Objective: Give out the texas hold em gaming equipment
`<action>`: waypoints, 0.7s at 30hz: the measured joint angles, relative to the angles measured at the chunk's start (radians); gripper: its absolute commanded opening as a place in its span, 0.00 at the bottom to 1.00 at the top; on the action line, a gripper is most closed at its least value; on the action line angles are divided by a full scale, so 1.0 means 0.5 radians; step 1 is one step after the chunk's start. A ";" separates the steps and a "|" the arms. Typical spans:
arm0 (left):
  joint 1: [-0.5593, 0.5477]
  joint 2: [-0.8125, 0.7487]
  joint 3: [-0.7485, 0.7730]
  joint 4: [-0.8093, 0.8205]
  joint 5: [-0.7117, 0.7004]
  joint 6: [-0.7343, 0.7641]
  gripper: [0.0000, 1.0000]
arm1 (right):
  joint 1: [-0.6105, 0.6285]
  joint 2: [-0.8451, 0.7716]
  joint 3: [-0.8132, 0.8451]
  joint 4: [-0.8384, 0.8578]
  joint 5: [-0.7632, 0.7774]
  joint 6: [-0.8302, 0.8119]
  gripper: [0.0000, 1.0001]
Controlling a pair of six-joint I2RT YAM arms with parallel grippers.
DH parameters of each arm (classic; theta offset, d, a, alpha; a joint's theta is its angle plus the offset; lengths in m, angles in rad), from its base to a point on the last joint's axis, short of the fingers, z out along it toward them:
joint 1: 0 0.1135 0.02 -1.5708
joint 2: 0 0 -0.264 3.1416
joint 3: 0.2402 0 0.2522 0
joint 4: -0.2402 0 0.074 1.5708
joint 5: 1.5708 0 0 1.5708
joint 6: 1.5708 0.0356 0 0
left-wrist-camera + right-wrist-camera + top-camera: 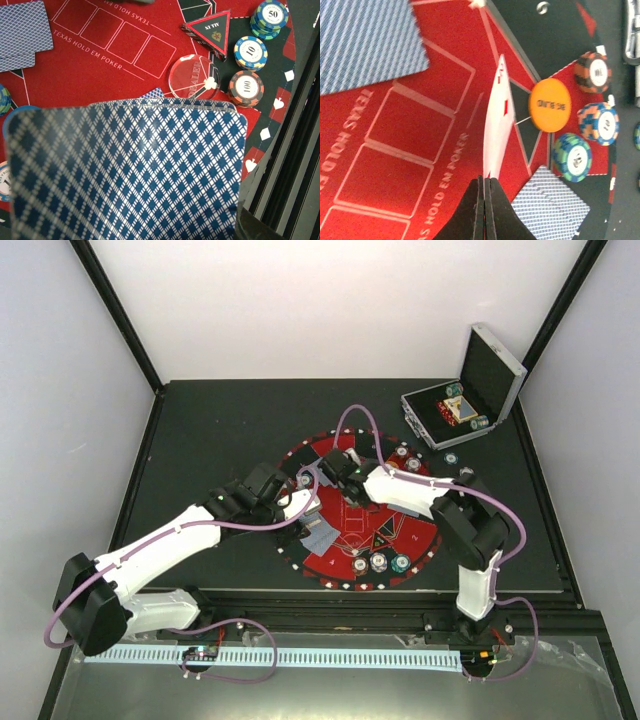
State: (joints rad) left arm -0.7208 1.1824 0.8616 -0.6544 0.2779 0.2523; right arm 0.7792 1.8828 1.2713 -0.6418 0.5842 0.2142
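My left gripper [298, 508] hovers over the mat's left side, shut on a fanned stack of blue-backed playing cards [125, 170] that hides its fingers in the left wrist view. My right gripper [484, 182] is shut on a single card [497, 115], seen edge-on and upright above the red felt. Beside that card lie an orange marker disc [549, 105] and three chips [598, 123]. Face-down cards [367, 42] lie on the mat, and another pair [550, 205] lies near the chips. A clear dealer disc [194, 76], a black triangle marker [210, 27] and chip stacks [250, 52] sit past the held cards.
The round red-and-black mat [415, 530] lies mid-table with both arms over it. The open silver case [470, 390] stands at the back right with chips inside. More face-down cards [22, 32] lie at the mat's far side in the left wrist view.
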 measured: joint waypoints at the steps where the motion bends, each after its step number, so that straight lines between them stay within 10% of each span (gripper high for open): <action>1: 0.000 0.000 0.000 0.001 0.000 0.000 0.40 | 0.022 0.013 0.002 -0.017 -0.005 -0.002 0.01; 21: 0.002 -0.010 -0.002 -0.009 -0.001 0.000 0.40 | 0.314 0.098 0.147 -0.246 -0.508 -0.014 0.01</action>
State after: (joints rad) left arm -0.7197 1.1774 0.8604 -0.6590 0.2775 0.2523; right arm 0.9360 1.9316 1.3449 -0.7647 0.3302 0.2073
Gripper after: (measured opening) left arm 0.425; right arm 0.008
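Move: In the middle of the mat, the printed card boxes lie about 8 cm back, 5 cm left and 6 cm below the right hand, which already holds the playing card. The face-down cards lie 3 cm ahead and 7 cm left of that hand, the orange button 1 cm ahead and 5 cm right; the deck is 12 cm back, 13 cm left, 7 cm higher. From the left hand, the boxes are 7 cm ahead, 10 cm right, 13 cm lower. Carrying the two of diamonds still pinched in shut fingers, the right hand sweeps back and left about 10 cm, low over the printed boxes, and sinks some 2 cm early on before levelling out. Back leads at first, left towards the end, as the fingers tip some 15 degrees nearer to straight down and the hand turns about as much counter-clockwise. The left hand stays put, keeping its grip on the deck. ##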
